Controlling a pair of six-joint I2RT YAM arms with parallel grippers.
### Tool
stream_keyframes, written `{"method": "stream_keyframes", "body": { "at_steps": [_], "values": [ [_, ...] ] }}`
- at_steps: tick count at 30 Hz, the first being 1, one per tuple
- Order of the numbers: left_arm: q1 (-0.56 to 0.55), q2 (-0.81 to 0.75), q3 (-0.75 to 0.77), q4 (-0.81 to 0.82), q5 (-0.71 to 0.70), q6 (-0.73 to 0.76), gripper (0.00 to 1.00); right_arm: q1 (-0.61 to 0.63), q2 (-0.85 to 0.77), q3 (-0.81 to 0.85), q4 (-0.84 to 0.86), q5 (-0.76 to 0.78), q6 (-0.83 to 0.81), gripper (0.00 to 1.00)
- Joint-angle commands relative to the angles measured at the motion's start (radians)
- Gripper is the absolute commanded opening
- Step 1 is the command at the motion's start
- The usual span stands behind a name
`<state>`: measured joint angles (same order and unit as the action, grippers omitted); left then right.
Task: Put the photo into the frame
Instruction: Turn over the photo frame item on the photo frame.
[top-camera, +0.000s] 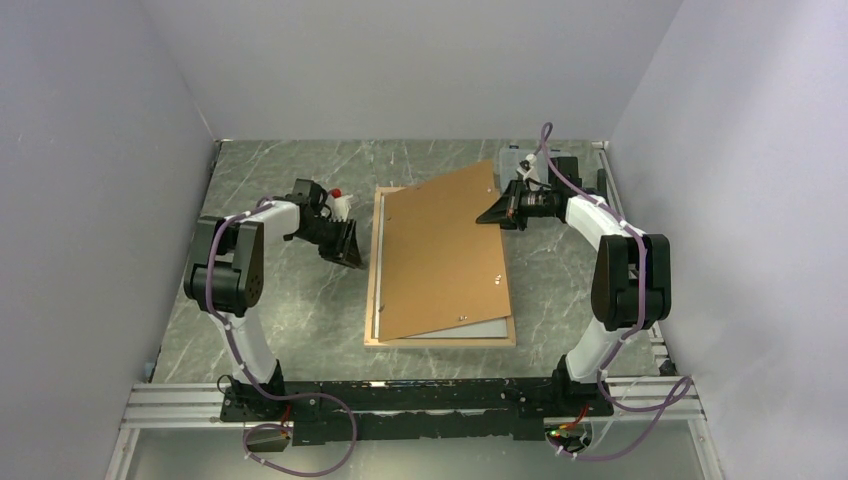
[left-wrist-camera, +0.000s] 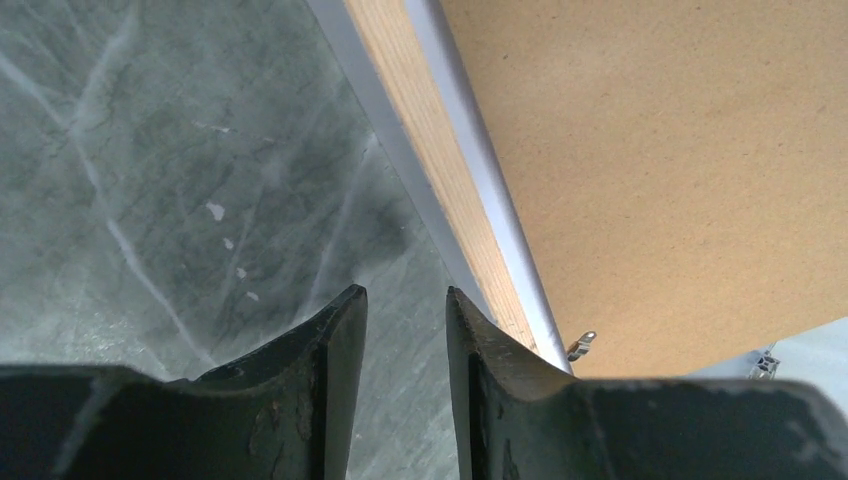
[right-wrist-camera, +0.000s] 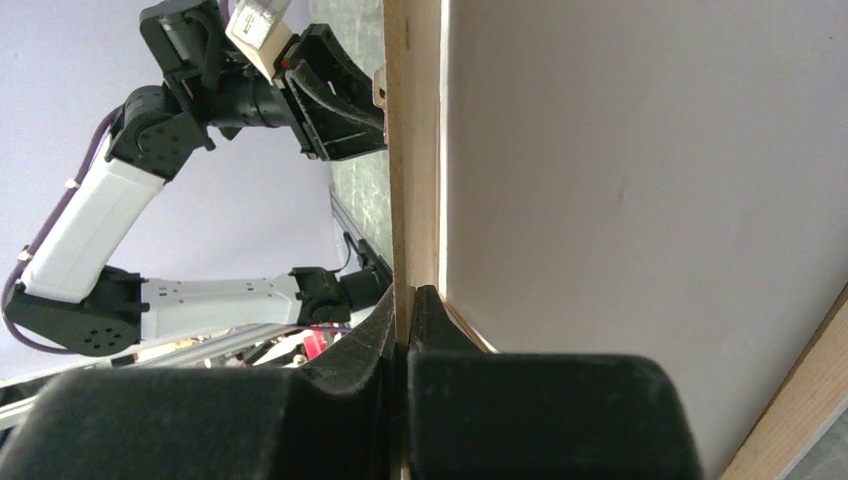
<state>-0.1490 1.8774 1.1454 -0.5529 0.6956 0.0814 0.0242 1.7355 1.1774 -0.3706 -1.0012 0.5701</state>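
Note:
The frame (top-camera: 374, 275) lies back up on the table, its light wood rails showing. A brown backing panel (top-camera: 440, 250) rests askew over it, its far right edge raised. My right gripper (top-camera: 497, 213) is shut on that raised edge (right-wrist-camera: 410, 150). Under the panel a pale sheet (top-camera: 472, 327) shows in the frame, seemingly the photo's white back (right-wrist-camera: 640, 200). My left gripper (top-camera: 350, 248) hangs just left of the frame's left rail (left-wrist-camera: 430, 130). Its jaws stand partly apart over bare table, with nothing between them (left-wrist-camera: 405, 295).
A small clear plastic box (top-camera: 515, 160) stands at the back right behind my right wrist. A white fitting with a red cap (top-camera: 340, 200) is mounted on my left wrist. A metal clip (left-wrist-camera: 581, 345) sticks out of the panel near my left fingers. Walls enclose the marbled table.

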Motion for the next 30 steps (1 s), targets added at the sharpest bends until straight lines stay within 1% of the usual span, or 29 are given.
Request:
{"method": "stream_keyframes", "body": {
  "at_steps": [1, 6, 13, 18, 30],
  "values": [
    [-0.018, 0.007, 0.041, 0.019, 0.045, -0.001, 0.39, 0.004, -0.02, 0.041, 0.081, -0.081, 0.033, 0.0],
    [-0.025, 0.001, 0.037, 0.018, 0.046, 0.005, 0.37, 0.005, -0.026, 0.03, 0.14, -0.081, 0.07, 0.0],
    [-0.033, -0.006, 0.028, 0.017, 0.046, 0.015, 0.3, 0.004, -0.015, 0.026, 0.16, -0.074, 0.067, 0.0],
    [-0.038, -0.006, 0.026, 0.012, 0.042, 0.024, 0.27, 0.004, -0.004, 0.017, 0.167, -0.075, 0.071, 0.0],
    [-0.052, 0.007, 0.022, 0.028, 0.038, 0.023, 0.19, 0.006, -0.015, 0.006, 0.052, -0.077, 0.029, 0.0]
  ]
}}
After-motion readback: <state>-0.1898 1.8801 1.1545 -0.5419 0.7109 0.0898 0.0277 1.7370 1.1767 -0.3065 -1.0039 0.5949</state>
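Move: The photo frame item, a brown board, slopes up from the frame's left side to the right hand, which pinches its right edge; its middle is about 9 cm left, 4 back and 6 below. The photo frame's middle lies 8 cm left, 4 back and 14 below, the clear box 18 ahead, 12 right. From the left hand, the board's middle is some 14 cm right, 1 ahead and 5 above; the frame's left bar is 3 right, 1 ahead and 2 below. The tilted board stays pinched by its right edge as the right hand eases it forward about 1.5 cm and up nearly 1 cm over the frame, then starts to turn back. Meanwhile the left hand creeps right roughly 1.5 cm, low down, towards the frame's left bar, its part-open fingers narrowing by half; whether they touch the bar can't be seen. ##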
